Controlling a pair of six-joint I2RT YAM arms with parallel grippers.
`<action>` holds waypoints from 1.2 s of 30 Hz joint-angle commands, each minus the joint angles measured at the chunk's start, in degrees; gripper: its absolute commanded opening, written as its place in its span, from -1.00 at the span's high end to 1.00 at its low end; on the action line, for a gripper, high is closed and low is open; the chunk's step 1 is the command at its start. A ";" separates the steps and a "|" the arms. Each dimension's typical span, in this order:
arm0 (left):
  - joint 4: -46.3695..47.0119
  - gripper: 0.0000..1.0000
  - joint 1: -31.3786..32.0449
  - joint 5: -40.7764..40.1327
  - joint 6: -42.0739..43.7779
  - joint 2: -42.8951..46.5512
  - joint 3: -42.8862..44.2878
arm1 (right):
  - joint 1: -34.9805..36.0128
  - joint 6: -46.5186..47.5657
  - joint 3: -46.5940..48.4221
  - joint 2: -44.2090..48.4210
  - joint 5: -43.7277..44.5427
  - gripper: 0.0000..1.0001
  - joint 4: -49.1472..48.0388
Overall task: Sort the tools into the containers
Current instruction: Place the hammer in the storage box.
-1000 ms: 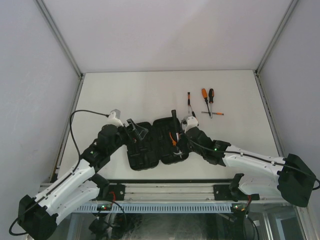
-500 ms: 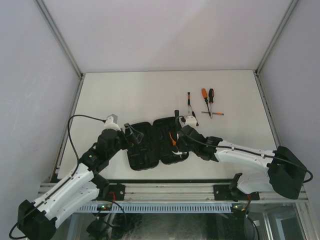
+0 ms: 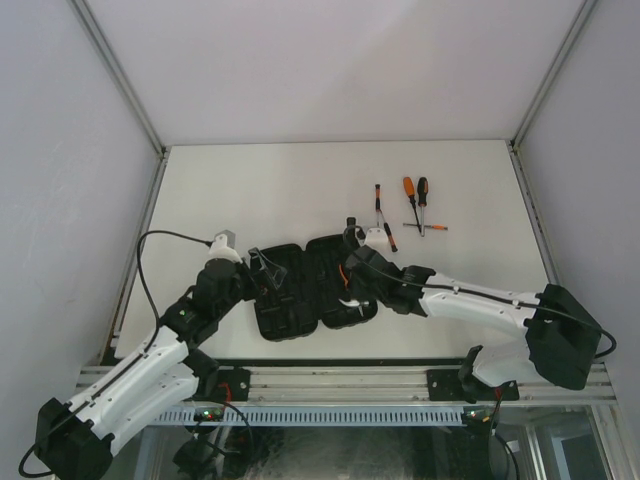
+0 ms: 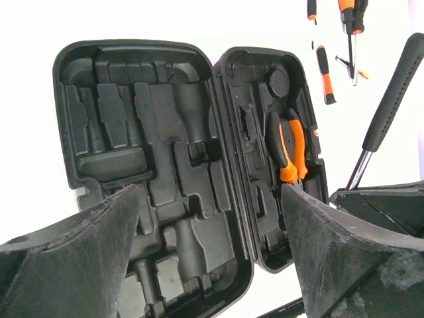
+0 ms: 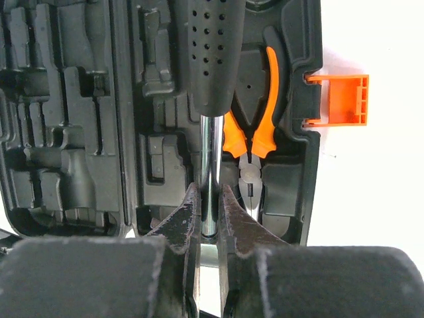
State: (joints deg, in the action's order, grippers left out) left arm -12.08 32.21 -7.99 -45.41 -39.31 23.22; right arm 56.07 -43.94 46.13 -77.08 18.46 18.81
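The black tool case (image 3: 290, 312) lies open near the table's front edge, and orange-handled pliers (image 5: 266, 112) (image 4: 290, 149) sit in a slot of its right half (image 4: 265, 99). My right gripper (image 5: 210, 193) (image 3: 355, 262) is shut on the chrome shaft of the hammer (image 5: 213, 56), holding it over that half beside the pliers. The hammer's black handle (image 4: 394, 93) points away towards the far side. Over the left half (image 4: 152, 132) my left gripper (image 4: 211, 192) (image 3: 265, 265) hangs open and holds nothing. Several screwdrivers (image 3: 415, 203) (image 4: 324, 69) lie on the table beyond the case.
The case's orange latch (image 5: 338, 99) sticks out of its right edge. A thin screwdriver (image 3: 380, 212) lies just behind the right gripper, with a very small one (image 3: 428, 227) further right. White walls enclose the table (image 3: 250, 190) on three sides.
My right arm has stayed over the right half of the case with the hammer in its grip. The left gripper has drawn back a little towards the case's left edge.
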 commanded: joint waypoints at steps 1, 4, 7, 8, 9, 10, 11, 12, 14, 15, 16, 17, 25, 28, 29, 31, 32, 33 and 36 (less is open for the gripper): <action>2.14 -0.79 -0.38 -0.53 1.13 0.47 -0.78 | 0.50 -1.58 2.55 -0.84 1.63 1.00 -0.19; 2.23 -0.78 -0.34 0.06 1.99 1.28 -0.63 | 0.43 -1.95 2.61 -1.67 1.47 1.00 0.15; 2.31 -0.78 -0.39 -0.22 2.70 2.65 -0.76 | 0.39 -2.31 3.27 -2.82 1.37 1.00 1.40; 2.32 -0.78 -0.39 -0.27 2.75 2.94 -0.85 | 0.28 -2.33 3.76 -3.42 1.20 1.00 1.89; 2.36 -0.79 -0.39 -0.21 2.82 3.12 -0.88 | 0.31 -2.46 4.22 -4.10 1.08 1.00 2.54; 2.30 -0.79 -0.39 -0.19 2.79 3.11 -0.95 | 0.20 -2.46 4.76 -4.77 0.84 1.00 3.16; 2.42 -0.79 -0.39 -0.12 2.78 2.83 -1.06 | 0.18 -2.47 5.21 -5.42 0.50 1.00 3.60; 2.55 -0.79 -0.39 -0.06 2.70 2.57 -1.15 | 0.10 -2.42 5.68 -6.05 0.15 1.00 3.64; 2.90 -0.78 -0.39 0.23 2.52 2.18 -1.36 | -0.21 -2.01 6.33 -7.27 -0.87 1.00 3.13; 3.00 -0.78 -0.33 0.38 2.44 1.95 -1.48 | -0.34 -1.57 6.81 -8.00 -1.53 1.00 2.82; 3.10 -0.78 -0.38 0.56 2.35 1.88 -1.48 | -0.48 -1.04 7.47 -8.69 -2.06 1.00 2.74; 3.20 -0.78 -0.39 0.53 2.22 1.87 -1.58 | -0.48 -0.65 8.13 -9.37 -2.49 1.00 2.79; 4.25 -0.78 -0.39 0.63 1.53 1.75 -2.61 | 0.48 3.18 12.90 -14.02 -5.72 1.00 4.20; 4.21 -0.78 -0.38 1.21 1.72 1.77 -2.54 | 0.73 4.29 14.22 -15.24 -6.76 1.00 6.51; 4.31 -0.78 -0.39 1.20 1.73 1.89 -2.70 | 0.74 4.52 14.68 -15.73 -6.84 1.00 7.40; 4.57 -0.78 -0.38 1.16 1.64 1.97 -2.82 | 0.81 4.96 14.86 -16.03 -7.05 1.00 8.42; 4.64 -0.78 -0.37 1.24 1.52 1.82 -2.83 | 0.86 5.19 14.87 -16.10 -7.52 1.00 8.70; 4.75 -0.78 -0.36 1.28 1.50 1.66 -2.84 | 0.84 5.41 14.87 -16.21 -8.22 1.00 8.94; 5.30 -0.78 -0.39 1.68 1.37 0.86 -2.60 | 0.81 6.03 14.93 -16.54 -10.36 1.00 8.99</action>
State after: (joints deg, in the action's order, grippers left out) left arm -10.02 32.18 -7.16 -44.01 -37.78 21.32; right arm 56.38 -39.83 58.57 -93.86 10.55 27.79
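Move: The storage box's right half, for which the held hammer is bound, has its middle about 7 cm below the right hand, some 2 cm ahead and 2 cm to its left. The pliers in it lie about 2 cm straight ahead and as far down; the box's empty left half is centred roughly 13 cm to the left, level with the hand, and a small screwdriver 11 cm ahead and 8 cm right. From the left hand, the right half's middle lies 13 cm to the right, 1 cm back and 10 cm below. Still pinching the hammer by its metal shank close to the head, handle pointing forward, the right hand sinks about 3 cm towards the box's right half while drifting a centimetre to the right and slightly back. It then swings some 4 cm left at nearly the same height, bringing the hammer over the recesses between pliers and hinge, and finally eases down and back about another centimetre each, the fingers staying shut while the wrist tips some 10 degrees steeper and turns slightly counter-clockwise. ##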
